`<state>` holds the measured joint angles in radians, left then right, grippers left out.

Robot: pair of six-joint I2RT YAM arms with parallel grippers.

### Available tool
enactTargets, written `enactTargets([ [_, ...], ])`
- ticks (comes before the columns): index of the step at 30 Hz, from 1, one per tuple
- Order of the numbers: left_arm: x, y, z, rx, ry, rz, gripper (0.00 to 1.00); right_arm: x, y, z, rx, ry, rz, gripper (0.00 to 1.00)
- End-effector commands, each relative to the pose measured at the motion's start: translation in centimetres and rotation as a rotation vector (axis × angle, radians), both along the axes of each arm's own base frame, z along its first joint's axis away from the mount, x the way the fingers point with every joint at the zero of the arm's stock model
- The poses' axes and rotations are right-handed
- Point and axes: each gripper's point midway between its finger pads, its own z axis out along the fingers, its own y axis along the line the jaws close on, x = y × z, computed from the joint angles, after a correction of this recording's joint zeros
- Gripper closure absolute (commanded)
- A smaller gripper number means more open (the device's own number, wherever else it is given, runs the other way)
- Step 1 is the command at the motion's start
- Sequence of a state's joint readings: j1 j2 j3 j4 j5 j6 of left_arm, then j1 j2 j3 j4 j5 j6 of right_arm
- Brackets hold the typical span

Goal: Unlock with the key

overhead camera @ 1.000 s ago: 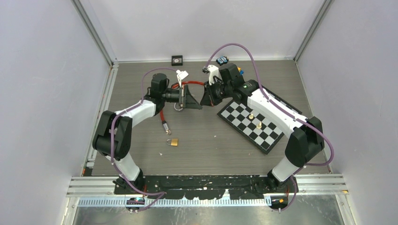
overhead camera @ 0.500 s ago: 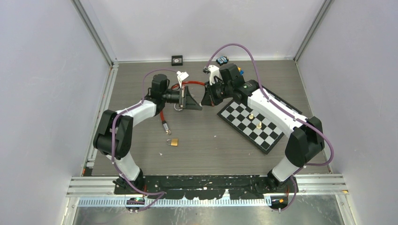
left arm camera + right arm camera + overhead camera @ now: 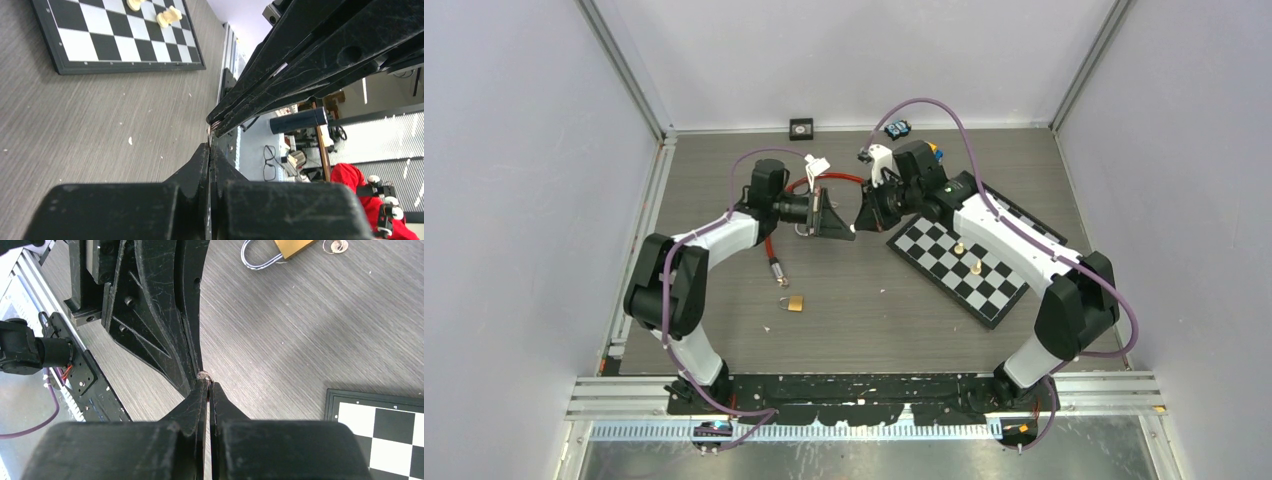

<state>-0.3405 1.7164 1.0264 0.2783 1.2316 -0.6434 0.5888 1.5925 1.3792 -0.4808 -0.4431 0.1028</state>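
My two grippers meet tip to tip above the table's middle. The right gripper (image 3: 861, 221) (image 3: 205, 382) is shut on a small silvery key (image 3: 204, 375) that just peeks out between its tips. My left gripper (image 3: 850, 232) (image 3: 209, 146) is shut too, jaws pressed together, its tips right against that key. Whether it also pinches the key is hidden. The brass padlock (image 3: 795, 302) (image 3: 292, 246) lies on the table nearer the arm bases, shackle pointing left. A small metal piece (image 3: 336, 246) lies beside it.
A chessboard (image 3: 1009, 290) (image 3: 115, 40) with two pale pieces lies under the right arm. A red cable (image 3: 770, 245) runs beneath the left arm. A black box (image 3: 801, 127) and a blue item (image 3: 897, 128) sit at the back.
The left gripper has closed its jaws at the right gripper's tips. Both arms have shifted slightly; the padlock has not moved.
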Motion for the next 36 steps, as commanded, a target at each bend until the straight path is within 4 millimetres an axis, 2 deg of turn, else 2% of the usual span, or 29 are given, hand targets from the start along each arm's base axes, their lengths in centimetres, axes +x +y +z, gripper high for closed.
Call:
enactTargets([
  [1,-1.3,0.7,0.2,0.049,-0.102,-0.063,1.0,-0.4,-0.7,2.7,0.045,-0.082,0.039,0.97],
  [8,-3.2,1.9,-0.8,0.157,-0.233,-0.143,1.0,-1.9,-0.7,1.6,0.035,-0.067,0.133,0.92],
  [15,-4.1,2.4,-1.3,0.192,-0.265,-0.18,1.0,-3.0,-0.9,0.7,0.034,-0.068,0.189,0.85],
  [18,-4.4,2.6,-1.2,0.198,-0.285,-0.193,1.0,-3.2,-1.0,0.7,0.038,-0.074,0.194,0.78],
  [22,-5.2,2.6,-1.1,0.196,-0.323,-0.226,1.0,-3.2,-1.0,1.2,0.056,-0.095,0.181,0.6],
  [28,-7.0,2.5,-1.1,0.207,-0.391,-0.296,1.0,-4.3,0.1,1.9,0.134,-0.062,0.25,0.55],
  [36,-9.3,2.3,-0.4,0.181,-0.504,-0.351,1.0,-6.3,1.8,0.0,0.251,0.071,0.355,0.49],
])
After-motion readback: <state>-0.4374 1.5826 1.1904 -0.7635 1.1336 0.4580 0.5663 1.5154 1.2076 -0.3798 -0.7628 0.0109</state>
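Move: The left hand has just closed on the key, which the right still grips too. From the left hand the small padlock lies about 10 cm back, 13 cm left and 18 cm below; the key end of the red cable lock is roughly 4 cm back and 15 cm left, the large padlock some 11 cm ahead and 10 cm left, both also on the table. From the right hand the small padlock is about 10 cm back, 14 cm left, 19 cm below. Left draws the key back about 8 cm, nearing the small padlock; right lets go, backing 5 cm. ##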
